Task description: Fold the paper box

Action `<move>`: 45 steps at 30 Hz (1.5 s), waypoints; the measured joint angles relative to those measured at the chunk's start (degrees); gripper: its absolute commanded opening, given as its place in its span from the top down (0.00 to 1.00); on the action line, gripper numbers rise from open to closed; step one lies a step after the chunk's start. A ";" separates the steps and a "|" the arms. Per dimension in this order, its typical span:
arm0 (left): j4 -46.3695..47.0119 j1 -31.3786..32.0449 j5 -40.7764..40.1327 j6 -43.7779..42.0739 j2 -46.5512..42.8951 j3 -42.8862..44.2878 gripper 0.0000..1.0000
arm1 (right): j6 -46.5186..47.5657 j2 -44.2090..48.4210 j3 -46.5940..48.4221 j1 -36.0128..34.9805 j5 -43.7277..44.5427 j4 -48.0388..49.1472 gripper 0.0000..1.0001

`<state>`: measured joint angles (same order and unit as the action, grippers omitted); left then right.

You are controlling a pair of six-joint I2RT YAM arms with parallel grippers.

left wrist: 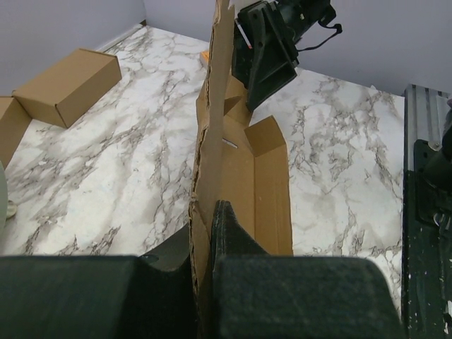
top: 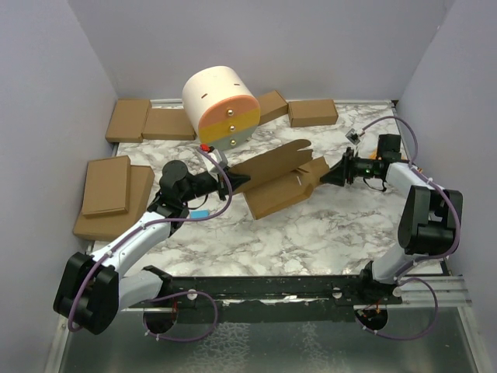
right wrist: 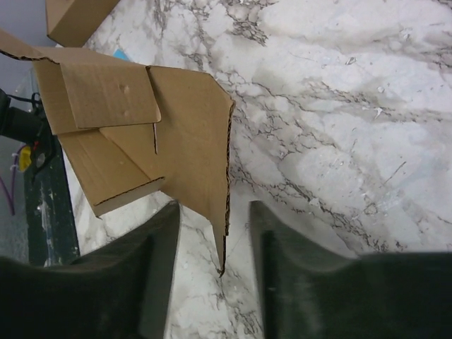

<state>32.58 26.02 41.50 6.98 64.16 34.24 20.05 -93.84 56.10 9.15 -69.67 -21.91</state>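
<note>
The paper box (top: 278, 180) is a brown die-cut sheet, partly folded, held raised and slanting over the middle of the marble table. My left gripper (top: 233, 183) is shut on its left end; in the left wrist view the jaws (left wrist: 205, 222) pinch the cardboard edge-on, and the sheet (left wrist: 244, 169) runs away toward the right gripper (left wrist: 265, 63). My right gripper (top: 326, 177) is at the sheet's right end. In the right wrist view its jaws (right wrist: 212, 229) stand open, a pointed corner of the sheet (right wrist: 191, 120) hanging between them and touching neither finger.
A white and orange cylinder (top: 221, 105) stands at the back. Ready-made brown boxes lie along the back wall (top: 147, 121) (top: 313, 112) and in a stack at the left (top: 109, 190). A metal rail (top: 311, 287) runs along the near edge.
</note>
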 measured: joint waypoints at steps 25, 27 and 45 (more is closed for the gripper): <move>-2.23 3.87 -10.84 2.73 8.83 7.10 1.00 | -3.17 8.85 -0.52 -5.86 9.86 7.45 0.99; -2.23 4.46 -11.80 2.99 9.64 7.32 1.00 | -3.54 8.92 -1.31 -6.29 11.43 8.33 0.99; -1.20 9.11 -18.64 -0.72 16.65 10.21 1.00 | -3.50 7.65 -2.03 -12.02 24.00 10.56 0.95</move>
<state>31.38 35.14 22.85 6.26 80.82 44.45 16.56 -86.19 54.06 -2.87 -45.67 -11.35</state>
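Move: The box's right end flap already stands between the right hand's half-open fingers, its middle only about 3 cm to the left and 1 cm ahead. The open tray lies some 12 cm left of that hand and 3 cm back, a little below; the orange book is about 22 cm right of it and 5 ahead. From the left hand, which holds the lid panel, the tray is about 9 cm right, 4 back and 8 below; the flap is some 17 cm right, level fore and aft, 10 lower; the blue block is 14 cm left and 10 back, on the table. The right fingers close and pinch the end flap, then raise it nearly 4 cm and sink again while easing forward and left, the hand rolling and tilting some 20 degrees. The left hand keeps its pinch on the lid panel and, after a pause, carries it forward and right towards the right hand, about 5 cm each way, sinking about 3 cm late on and swinging roughly 10 degrees counter-clockwise. ##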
